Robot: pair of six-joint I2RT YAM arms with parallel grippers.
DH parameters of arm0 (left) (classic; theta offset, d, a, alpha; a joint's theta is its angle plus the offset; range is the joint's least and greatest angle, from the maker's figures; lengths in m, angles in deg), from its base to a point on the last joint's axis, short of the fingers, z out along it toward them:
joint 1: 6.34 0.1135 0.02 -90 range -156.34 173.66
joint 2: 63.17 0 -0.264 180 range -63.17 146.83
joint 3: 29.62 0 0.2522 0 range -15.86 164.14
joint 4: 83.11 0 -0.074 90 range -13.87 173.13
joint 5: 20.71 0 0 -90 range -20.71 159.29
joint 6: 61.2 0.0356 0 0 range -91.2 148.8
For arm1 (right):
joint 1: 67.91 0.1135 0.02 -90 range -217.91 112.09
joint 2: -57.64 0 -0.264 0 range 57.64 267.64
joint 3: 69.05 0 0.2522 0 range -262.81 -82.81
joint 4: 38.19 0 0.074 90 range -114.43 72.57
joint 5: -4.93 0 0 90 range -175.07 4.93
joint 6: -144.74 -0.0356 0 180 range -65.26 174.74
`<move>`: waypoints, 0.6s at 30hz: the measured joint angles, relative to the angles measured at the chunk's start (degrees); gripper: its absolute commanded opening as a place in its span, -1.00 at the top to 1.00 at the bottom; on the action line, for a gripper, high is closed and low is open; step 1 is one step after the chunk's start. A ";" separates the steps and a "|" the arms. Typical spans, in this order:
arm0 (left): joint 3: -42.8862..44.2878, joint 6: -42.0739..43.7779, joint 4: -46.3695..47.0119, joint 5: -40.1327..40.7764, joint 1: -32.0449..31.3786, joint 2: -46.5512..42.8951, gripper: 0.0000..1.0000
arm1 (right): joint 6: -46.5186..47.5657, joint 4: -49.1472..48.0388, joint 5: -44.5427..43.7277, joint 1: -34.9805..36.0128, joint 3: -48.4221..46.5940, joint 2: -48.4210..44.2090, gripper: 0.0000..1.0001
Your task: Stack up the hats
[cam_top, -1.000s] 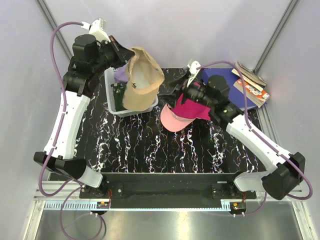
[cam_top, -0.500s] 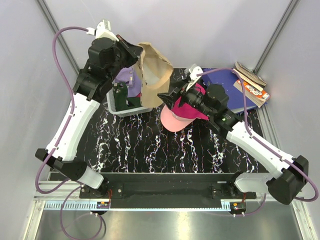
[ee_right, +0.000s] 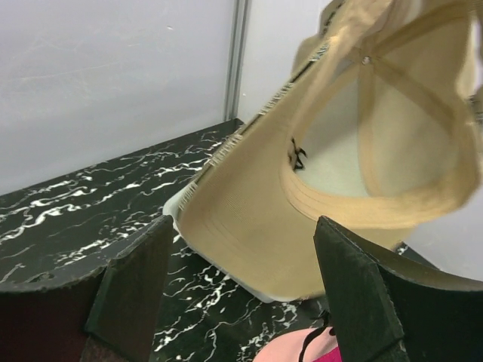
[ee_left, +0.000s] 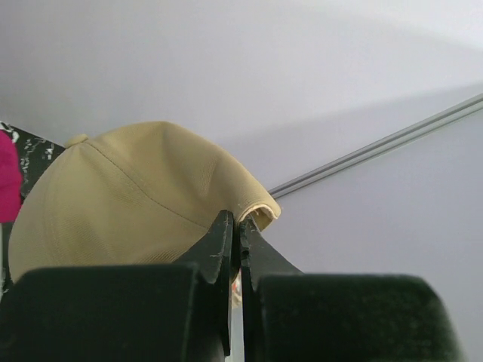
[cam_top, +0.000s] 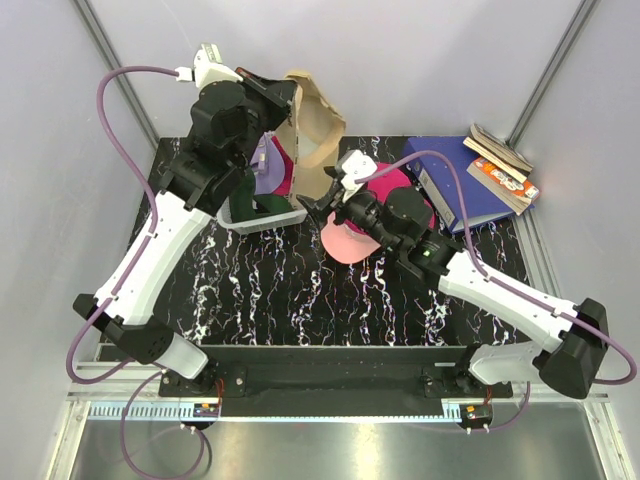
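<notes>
My left gripper is shut on the edge of a tan hat and holds it in the air over the right side of the basket. In the left wrist view the tan hat's crown bulges just beyond my shut left gripper. My right gripper is open, just below the hanging hat. From the right wrist, the tan hat's underside and brim hang just ahead of the open right gripper. A magenta hat sits on a light pink hat on the table. A lavender hat and a dark green hat lie in the basket.
The grey mesh basket stands at the back left of the black marbled table, its pale rim showing under the tan brim. A blue binder and stacked booklets lie at the back right. Walls close in behind.
The left arm has swung the tan hat to the right, turning it on edge. The right gripper has moved slightly left, still close to the tan hat.
</notes>
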 measured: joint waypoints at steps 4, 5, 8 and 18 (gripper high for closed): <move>0.00 -0.72 1.46 2.12 -1.14 0.00 1.00 | 2.58 -1.31 -2.40 2.40 0.00 1.33 -0.66; 0.00 -0.90 1.81 2.62 -1.29 0.00 1.00 | 3.23 -1.73 -2.89 3.23 0.00 1.79 -0.66; 0.00 -1.11 2.80 3.85 -1.73 0.00 1.00 | 4.79 -2.69 -4.87 5.03 0.00 2.67 -0.67; -0.66 -4.00 4.52 4.28 -3.08 -0.31 1.00 | 14.29 -10.71 -20.96 6.69 -0.33 11.23 -0.72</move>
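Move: The left hand already pinches the tan hat, which hangs from its tips. That hat's middle is about 8 cm ahead of the right hand, 1 cm to its left and 6 cm above. From the right hand, the red hat on the stack lies some 8 cm ahead, 12 cm right and 20 cm below, and the basket 17 cm ahead, 15 cm left and 33 cm below. The red hat is 17 cm right of the left hand, 2 cm back and 33 cm below. Keeping its pinch on the tan hat's rim, the left hand rises about 2 cm and eases slightly right, rolling a little. The right hand, fingers staying wide open, first slides some 2.5 cm left, then goes forward and down about 4 cm each under the hanging hat, yawing roughly 15 degrees clockwise; whether it touches the hat can't be seen. ##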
